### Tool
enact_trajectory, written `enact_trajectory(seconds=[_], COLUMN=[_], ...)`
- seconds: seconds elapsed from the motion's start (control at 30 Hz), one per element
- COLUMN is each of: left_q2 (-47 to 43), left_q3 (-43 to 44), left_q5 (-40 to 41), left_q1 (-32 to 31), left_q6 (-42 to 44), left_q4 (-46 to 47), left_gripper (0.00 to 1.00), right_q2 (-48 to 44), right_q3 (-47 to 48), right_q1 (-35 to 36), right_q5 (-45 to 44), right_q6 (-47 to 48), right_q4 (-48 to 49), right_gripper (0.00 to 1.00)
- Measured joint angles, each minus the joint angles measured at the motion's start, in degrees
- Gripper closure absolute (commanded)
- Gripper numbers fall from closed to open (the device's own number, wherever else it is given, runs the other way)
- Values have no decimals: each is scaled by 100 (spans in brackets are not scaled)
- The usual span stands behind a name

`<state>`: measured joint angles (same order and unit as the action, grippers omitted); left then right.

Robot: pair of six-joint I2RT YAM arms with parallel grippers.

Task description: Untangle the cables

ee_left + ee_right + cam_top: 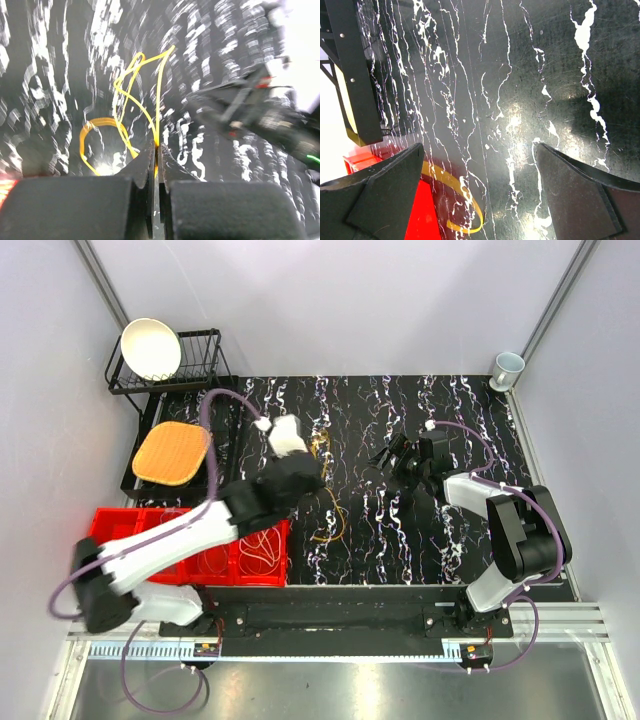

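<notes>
My left gripper (316,462) is shut on a thin yellow cable (159,90); in the left wrist view the jaws (157,150) pinch it at their tips. It rises from them in twisted loops, with another of its loops beside them. In the top view the yellow cable (323,446) is at the fingertips, and its lower part (330,522) lies on the black mat (400,530) below. My right gripper (390,458) is open and empty to the right, apart from the cables. A curved yellow strand (470,200) shows between its open fingers (395,180). Pale cable loops (262,545) lie in the red bin.
A red compartment bin (150,525) stands at the mat's left front edge. An orange woven pad (170,452) and a black wire rack (205,350) holding a white bowl (150,348) stand at the back left. A cup (507,369) stands at the back right corner.
</notes>
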<state>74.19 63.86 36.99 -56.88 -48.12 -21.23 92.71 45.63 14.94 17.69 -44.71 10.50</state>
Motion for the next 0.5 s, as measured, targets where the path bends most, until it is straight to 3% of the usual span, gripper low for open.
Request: enact_trajectory(seconds=[0.23,0.5], left_q2=[-1904,-2806], left_q3=[896,2236], left_q5=[151,686], left_q1=[0,0], left_q6=[1545,2527], left_q4=[-599,-1150], left_gripper=[100,100], right_q2=[22,136], right_q3=[0,0], right_q1=[0,0], right_q5=[35,144], right_q6=[-20,-42], right_q4=[63,85], right_gripper=[0,0])
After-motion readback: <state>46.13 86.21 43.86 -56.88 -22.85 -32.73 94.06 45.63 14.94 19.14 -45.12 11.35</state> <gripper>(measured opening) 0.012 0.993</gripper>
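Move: The left hand is clear of the table with the yellow cable already pinched. The middle of the row of red bins it is carrying towards lies about 29 cm to its left, 12 cm back and some 16 cm below. The white cable in the rightmost bin is only about 13 cm left, also 12 cm back and 17 cm down; the wicker mat is some 31 cm left and 8 cm ahead, 17 cm down. From the right hand, that row's middle is roughly 42 cm left and 20 cm back, about level in height. Keeping its fingers shut on the yellow cable, the left hand sweeps up fast, some 26 cm, and at the same time about 17 cm to the left and a little back, away from the open right hand, until it is high above the row of red bins. As it climbs, the wrist tips its fingers up by about 30 degrees, from slanting down to about level, with the cable's loops still sticking out ahead of the pads and its tail trailing. ##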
